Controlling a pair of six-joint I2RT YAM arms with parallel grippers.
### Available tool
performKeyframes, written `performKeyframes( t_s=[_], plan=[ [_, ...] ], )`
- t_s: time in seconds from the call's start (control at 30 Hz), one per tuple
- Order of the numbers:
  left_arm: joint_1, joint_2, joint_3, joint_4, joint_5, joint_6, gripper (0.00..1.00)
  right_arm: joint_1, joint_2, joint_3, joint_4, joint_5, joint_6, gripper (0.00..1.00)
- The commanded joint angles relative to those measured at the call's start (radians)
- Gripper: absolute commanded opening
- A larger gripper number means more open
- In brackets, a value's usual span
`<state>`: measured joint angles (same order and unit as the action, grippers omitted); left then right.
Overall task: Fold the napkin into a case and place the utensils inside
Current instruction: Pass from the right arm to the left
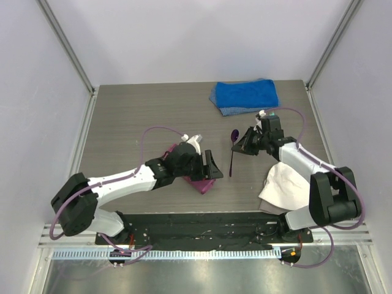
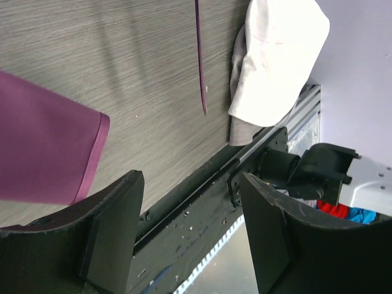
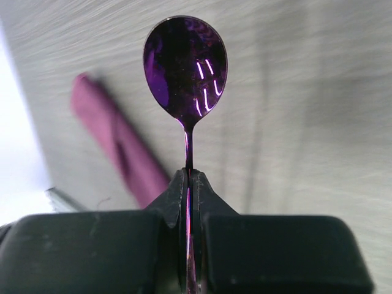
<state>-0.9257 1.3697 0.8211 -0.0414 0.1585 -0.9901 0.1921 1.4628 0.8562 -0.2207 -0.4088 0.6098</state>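
The magenta napkin (image 1: 204, 185) lies folded as a narrow strip, mostly hidden under my left arm; it also shows in the left wrist view (image 2: 43, 153) and the right wrist view (image 3: 116, 147). My left gripper (image 1: 212, 165) (image 2: 190, 226) hovers over the strip's right end, open, with nothing between its fingers. My right gripper (image 1: 242, 143) (image 3: 188, 179) is shut on the thin handle of the purple spoon (image 1: 233, 135) (image 3: 185, 64), just behind the bowl. The spoon's handle (image 2: 201, 61) runs toward the near edge. One other utensil is in view: a fork, its tips showing just behind my right gripper.
A thick blue towel (image 1: 245, 95) lies at the back right. A white cloth (image 1: 285, 184) (image 2: 275, 55) sits under my right arm near the front edge. The black base rail (image 1: 202, 223) runs along the near side.
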Motion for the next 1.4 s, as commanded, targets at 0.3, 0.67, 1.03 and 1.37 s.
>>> performKeyframes(
  t_s=[0.3,0.67,1.03,1.37],
  plan=[
    [-0.035,0.143,0.096,0.138,-0.020,-0.019,0.69,0.108,-0.142,-0.082,0.211,-0.070,0.251,0.01],
    [-0.030,0.189,0.119,0.132,-0.005,-0.007,0.43,0.191,-0.139,-0.114,0.256,-0.082,0.298,0.01],
    [0.043,0.042,0.044,-0.095,0.055,0.085,0.00,0.242,-0.096,-0.001,0.009,-0.062,0.033,0.24],
    [0.171,-0.198,0.064,-0.526,0.283,0.338,0.00,0.242,-0.104,0.133,-0.193,-0.131,-0.307,0.57]
  ],
)
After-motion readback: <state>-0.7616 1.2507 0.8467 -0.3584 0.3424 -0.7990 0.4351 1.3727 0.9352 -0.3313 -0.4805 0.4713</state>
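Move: The spoon, held near its bowl by the right hand, has its middle about 11 cm ahead of the left hand, 7 cm to its right and 4 cm below. The folded napkin's middle lies some 8 cm ahead of the left hand, 11 cm to its left and 13 cm down. From the right hand, the waiting left gripper is about 14 cm back, 8 cm left and 4 cm higher; the fork lies 12 cm ahead, 18 cm right and 9 cm lower. The spoon, still pinched, is carried by the right hand about 8 cm left, 5 cm back and slightly up to the left gripper, which reaches some 4 cm right and a little down and shuts on the handle. The right fingers then open as that wrist swings counter-clockwise, and the left hand draws the spoon about 10 cm left, rising. ##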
